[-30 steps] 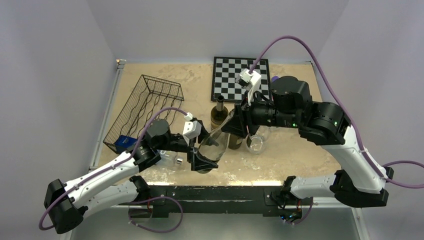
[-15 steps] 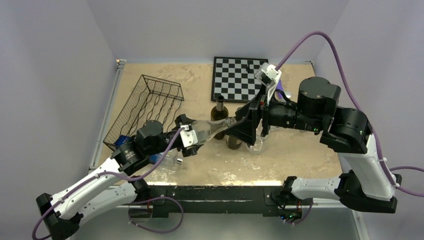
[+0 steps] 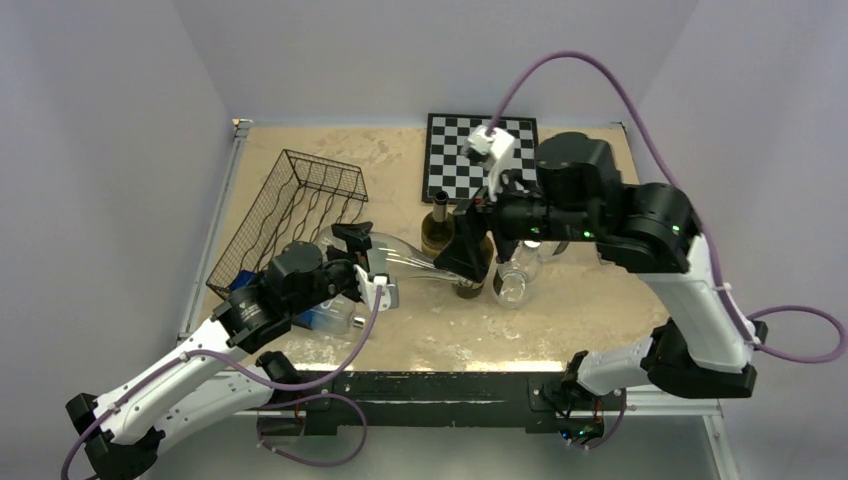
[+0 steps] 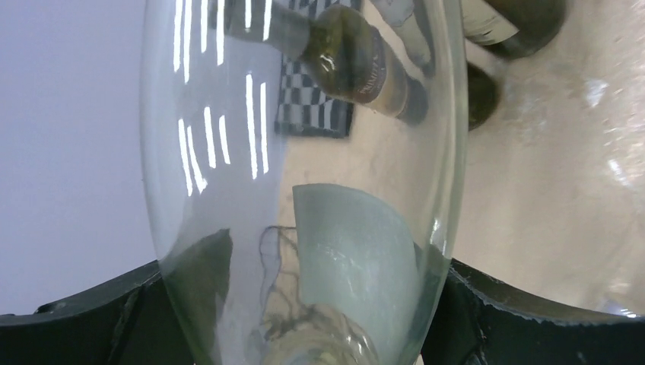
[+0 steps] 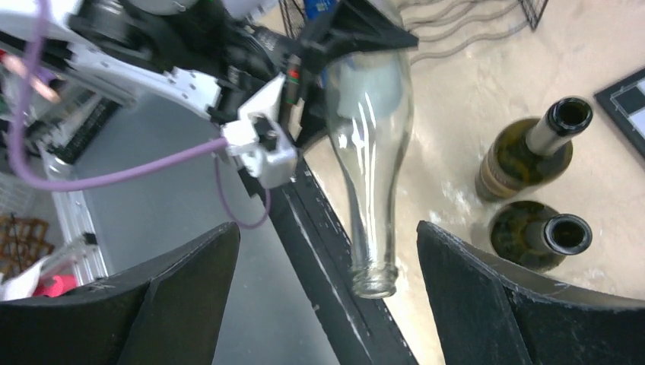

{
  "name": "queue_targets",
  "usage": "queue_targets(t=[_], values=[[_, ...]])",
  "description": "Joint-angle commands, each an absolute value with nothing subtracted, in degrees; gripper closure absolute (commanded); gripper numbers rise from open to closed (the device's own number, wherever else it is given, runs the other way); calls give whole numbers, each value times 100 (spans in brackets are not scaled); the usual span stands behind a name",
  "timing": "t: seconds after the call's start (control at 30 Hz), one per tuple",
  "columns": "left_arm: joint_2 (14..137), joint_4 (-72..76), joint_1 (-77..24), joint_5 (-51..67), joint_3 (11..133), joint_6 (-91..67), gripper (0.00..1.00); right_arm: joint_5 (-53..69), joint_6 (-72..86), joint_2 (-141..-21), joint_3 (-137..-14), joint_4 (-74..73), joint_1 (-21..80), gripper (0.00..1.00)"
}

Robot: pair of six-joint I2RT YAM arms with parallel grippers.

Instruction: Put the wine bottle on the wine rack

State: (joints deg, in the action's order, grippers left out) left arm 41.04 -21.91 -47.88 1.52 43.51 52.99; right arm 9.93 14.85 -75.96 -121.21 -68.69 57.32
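A clear glass wine bottle (image 3: pixel 400 258) hangs nearly level above the table, base to the left and neck to the right. My left gripper (image 3: pixel 368 265) is shut on its wide body; in the left wrist view the glass (image 4: pixel 304 152) fills the space between both black fingers (image 4: pixel 517 312). My right gripper (image 3: pixel 468 258) is open above the neck. In the right wrist view the bottle's neck (image 5: pixel 373 251) shows between the spread fingers (image 5: pixel 190 296) with gaps on both sides. The black wire wine rack (image 3: pixel 290 210) lies at the left, just beyond the bottle's base.
Two dark green bottles (image 3: pixel 437 230) (image 3: pixel 470 275) stand mid-table under the right gripper, with a clear bottle (image 3: pixel 515 280) beside them. A chessboard (image 3: pixel 470 150) lies at the back. A small clear bottle with a blue label (image 3: pixel 330 318) lies under the left wrist.
My right gripper has opened and let go of the bottle's neck. The left arm has swung the bottle left and toward the back, from steeply tilted to nearly level, closer to the rack.
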Motion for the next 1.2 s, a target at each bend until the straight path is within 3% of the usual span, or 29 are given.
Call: queue_targets(t=[0.0,0.3,0.67,1.17], values=[[3834,-882,-4779,-168,4976,6535,100,868,1123,-8081,-12268,-7428,5755,9],[3887,-898,-4781,-85,5214,6945,100,499,856,-8814,-12317,-7923,5834,11],[3977,-714,-4788,-202,5253,7001,100,332,1008,-9075,-11990,-7846,6003,33],[4057,-353,-4781,-393,5311,6744,100,334,1080,-9269,-11659,-7604,6119,32]])
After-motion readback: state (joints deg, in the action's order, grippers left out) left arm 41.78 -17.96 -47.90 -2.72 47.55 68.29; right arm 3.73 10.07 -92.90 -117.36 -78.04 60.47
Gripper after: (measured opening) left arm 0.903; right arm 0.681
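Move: The clear wine bottle in the left hand has its neck about 19 cm below the right hand, 3 ahead and 4 to its left; standing past it are the label bottle, 10 ahead and 1 right of the right hand, and the dark bottle, 15 ahead and 6 left, both some 30 below. From the left hand the wine rack's middle is about 14 ahead, 18 left and 20 below, with the lying blue bottle level ahead, 16 left, 21 below. The open right hand drops about 14 cm onto the neck end of the clear wine bottle, drifting some 4 cm left and 3 forward as its leftward-pointing fingers tip a further 30 degrees or so downward, and partway down they close in part, to about two thirds open, ending astride the narrowing neck without a clear grip. Meanwhile the left hand keeps its hold on the bottle's body and lifts it about 5 cm, mostly in the early part, with its fingertips tilting up some 15 degrees to present the neck. ##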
